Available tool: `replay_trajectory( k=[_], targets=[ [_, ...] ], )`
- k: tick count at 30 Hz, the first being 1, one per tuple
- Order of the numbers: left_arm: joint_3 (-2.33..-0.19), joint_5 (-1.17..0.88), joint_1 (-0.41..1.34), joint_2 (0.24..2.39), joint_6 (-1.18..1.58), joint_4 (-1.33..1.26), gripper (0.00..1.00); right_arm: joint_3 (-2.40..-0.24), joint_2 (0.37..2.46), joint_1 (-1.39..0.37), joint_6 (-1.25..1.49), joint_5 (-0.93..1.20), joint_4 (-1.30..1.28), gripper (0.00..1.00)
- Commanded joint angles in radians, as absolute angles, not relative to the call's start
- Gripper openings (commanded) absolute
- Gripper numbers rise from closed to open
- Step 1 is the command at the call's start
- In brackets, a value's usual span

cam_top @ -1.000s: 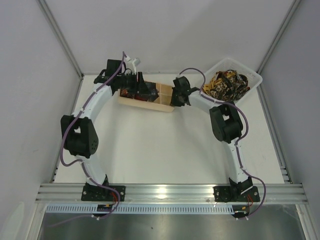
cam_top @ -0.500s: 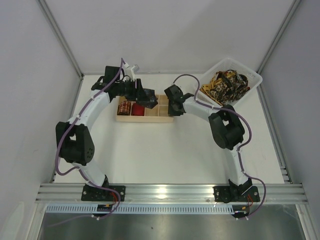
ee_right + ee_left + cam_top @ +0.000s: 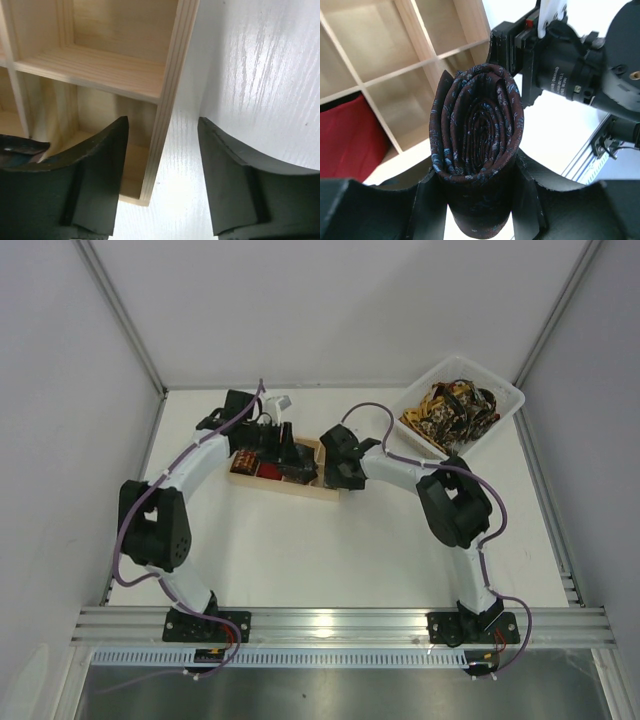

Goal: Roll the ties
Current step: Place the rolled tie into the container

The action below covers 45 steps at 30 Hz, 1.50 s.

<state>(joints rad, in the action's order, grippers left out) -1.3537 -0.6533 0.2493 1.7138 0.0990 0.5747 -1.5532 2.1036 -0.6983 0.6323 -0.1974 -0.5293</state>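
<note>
A tightly coiled dark brown tie [image 3: 477, 125] with pale blue flecks stands on end between my left gripper's [image 3: 478, 192] jaws, which are shut on it. It hangs over the pale wooden tray [image 3: 415, 30], just above a compartment near the tray's right end. A red tie [image 3: 345, 130] fills the neighbouring cell. In the top view my left gripper [image 3: 291, 454] is over the tray [image 3: 300, 487]. My right gripper [image 3: 330, 476] is at the tray's right end. It [image 3: 162, 131] is open, with its jaws on either side of the tray's end wall [image 3: 172, 70].
A white basket [image 3: 507, 398] at the back right holds a heap of gold-and-black patterned ties [image 3: 452, 410]. A patterned coil [image 3: 246, 461] sits in the tray's left end. Grey walls close in both sides, and an aluminium rail [image 3: 340, 624] runs along the near edge.
My right gripper has opened and shifted left and nearer at the tray's end. The tray has slewed slightly. My left gripper carried the coiled tie over the tray's right half.
</note>
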Motion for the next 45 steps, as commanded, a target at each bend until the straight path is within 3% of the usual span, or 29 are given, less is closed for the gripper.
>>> replay_trajectory(
  k=[1, 16, 35, 45],
  targets=[
    [-1.359, -0.646, 0.268, 1.69, 0.064, 0.571, 0.08, -1.543, 2.036, -0.696, 0.634, -0.187, -0.531, 0.64],
    [-1.462, -0.552, 0.275, 1.786, 0.011, 0.653, 0.07, -1.513, 2.056, -0.686, 0.601, -0.137, -0.488, 0.62],
    [-1.571, -0.187, 0.368, 1.934, -0.083, 0.798, 0.06, -1.505, 2.065, -0.672, 0.595, -0.124, -0.48, 0.58],
    [-1.644, -0.127, 0.406, 2.002, -0.104, 0.873, 0.05, -1.522, 2.089, -0.672, 0.589, -0.115, -0.485, 0.58]
  ],
)
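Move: The left hand holds the rolled dark tie. The free front-row cell meant for it, third from the left, is about 4 cm ahead, straight in line sideways and some 12 cm below. The red tie's cell lies about 6 cm left and 5 cm ahead of the hand, and the empty end cell about 6 cm right and 3 cm ahead. From the right hand the third cell is roughly 9 cm left and 2 cm ahead, about level. Down some 7 cm, easing forward and left by about 2 cm each, the left hand lowers the rolled tie towards the free cell beside the red tie. Its wrist rolls about 30 degrees, left side up, so that the fingers point more steeply down, and they keep their grip. The right hand stays almost in place, open fingers straddling the container's right end wall. ##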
